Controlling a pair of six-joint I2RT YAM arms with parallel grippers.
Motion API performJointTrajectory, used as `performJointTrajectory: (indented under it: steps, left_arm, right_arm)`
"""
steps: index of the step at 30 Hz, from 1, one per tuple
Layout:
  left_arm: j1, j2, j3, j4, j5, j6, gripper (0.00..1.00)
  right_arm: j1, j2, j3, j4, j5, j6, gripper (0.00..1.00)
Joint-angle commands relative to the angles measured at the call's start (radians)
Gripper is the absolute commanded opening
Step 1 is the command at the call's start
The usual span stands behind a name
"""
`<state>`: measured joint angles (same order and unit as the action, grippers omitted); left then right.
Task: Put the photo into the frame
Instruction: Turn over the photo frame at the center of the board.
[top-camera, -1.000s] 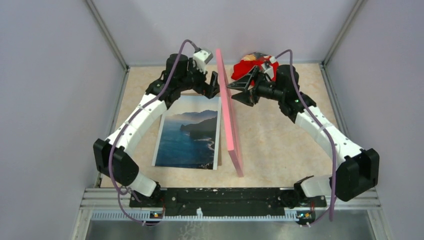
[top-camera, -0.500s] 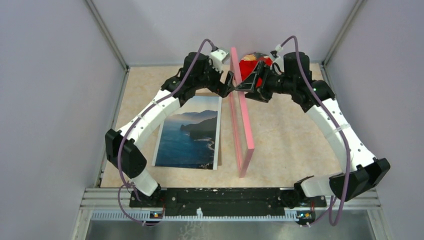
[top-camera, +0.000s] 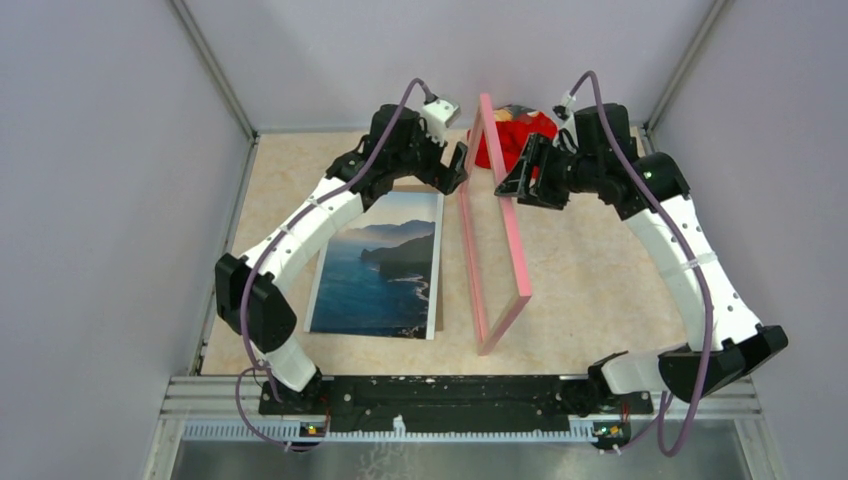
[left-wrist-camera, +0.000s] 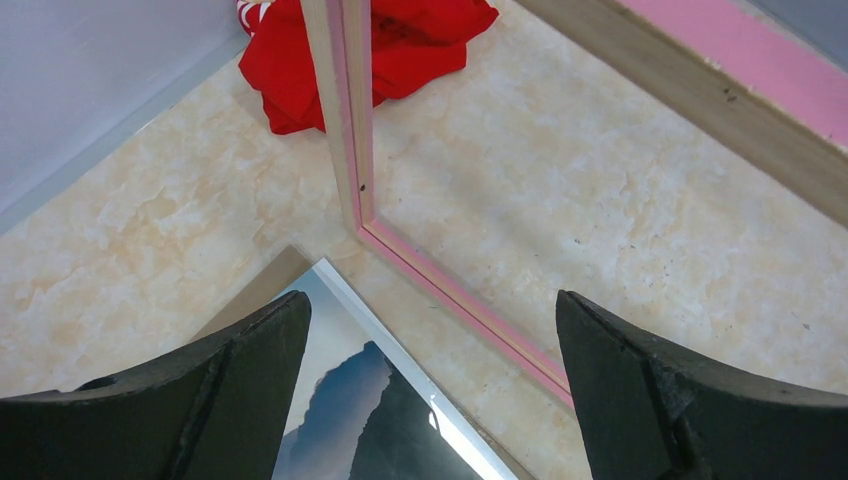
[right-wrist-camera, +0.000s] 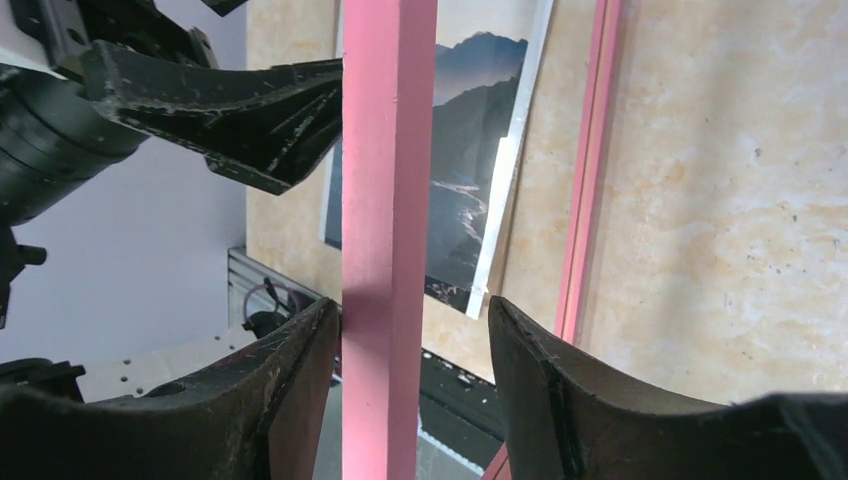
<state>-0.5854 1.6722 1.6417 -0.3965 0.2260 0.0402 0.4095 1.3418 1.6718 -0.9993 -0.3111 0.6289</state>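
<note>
The pink frame (top-camera: 517, 245) stands on one long edge at mid-table, its top rail leaning right. My right gripper (top-camera: 510, 175) straddles that top rail near its middle. In the right wrist view the rail (right-wrist-camera: 388, 150) touches the left finger (right-wrist-camera: 290, 370), with a gap to the other, so the right gripper (right-wrist-camera: 410, 305) is open. The photo (top-camera: 375, 270) lies flat left of the frame. My left gripper (top-camera: 456, 172) hangs wide open over the photo's far right corner (left-wrist-camera: 340, 400), beside the frame's bottom rail (left-wrist-camera: 440, 285), holding nothing.
A red cloth heap (top-camera: 530, 128) lies at the back behind the frame. A brown backing board (left-wrist-camera: 255, 290) sticks out from under the photo's far edge. Metal rails and grey walls close in the table on both sides.
The frame's top rail has swung to the right, so the frame leans further over. My right gripper moved right with it and its jaws narrowed. The left arm moved right, then held.
</note>
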Motion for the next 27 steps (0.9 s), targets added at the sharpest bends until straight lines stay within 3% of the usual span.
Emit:
performJointTrajectory:
  steps: [1,6,11,15,22,24,27]
  left_arm:
    - [-0.006,-0.002,0.004,0.016,-0.011,0.008,0.99]
    - [-0.005,0.010,0.018,-0.001,-0.023,0.018,0.99]
    - [-0.006,0.012,-0.027,-0.015,-0.057,0.038,0.99]
    - [-0.006,-0.010,-0.104,0.009,-0.088,0.073,0.99]
    - [-0.005,-0.034,-0.224,0.017,-0.154,0.116,0.98]
    - [-0.005,-0.030,-0.243,0.014,-0.170,0.122,0.98]
    - [-0.005,-0.028,-0.267,0.010,-0.175,0.133,0.98]
  right_arm:
    - [-0.008,-0.021,0.035,-0.039,0.014,-0.037,0.59]
    - [-0.008,-0.021,0.053,-0.048,0.034,-0.039,0.59]
    - [-0.008,-0.013,0.057,-0.118,0.170,-0.089,0.46]
    - [-0.008,-0.024,-0.030,-0.149,0.295,-0.146,0.38]
    - [-0.009,-0.117,-0.239,-0.083,0.438,-0.186,0.36]
    - [-0.010,-0.142,-0.289,-0.066,0.484,-0.184,0.29]
    - [-0.009,-0.195,-0.397,-0.006,0.530,-0.212,0.08]
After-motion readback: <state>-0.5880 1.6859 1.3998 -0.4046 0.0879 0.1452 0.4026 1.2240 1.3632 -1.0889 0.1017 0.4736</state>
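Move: The photo frame stands almost on edge, its upper rail already between my right fingers and its lower rail about 30 cm beneath them, 3 cm to the left. The bare board where the upper rail can come down is some 20 cm right and 31 cm below; the photo lies level with my right hand, 23 cm left, the red cloth 27 cm ahead and 5 cm right. From my left hand the lower rail is about 12 cm back, 3 cm right, 25 cm down; the photo is 12 cm back, 15 cm left. After a slow start, my right hand lowers the frame's upper rail about 11 cm while carrying it some 9 cm right, away from the photo; the wrist swings about 30 degrees so the fingers point more steeply down, and they close further onto the rail. Beside it my open left hand sinks about 12 cm and drifts 4 cm left, towards the photo's upper right corner, tipping more downward. ##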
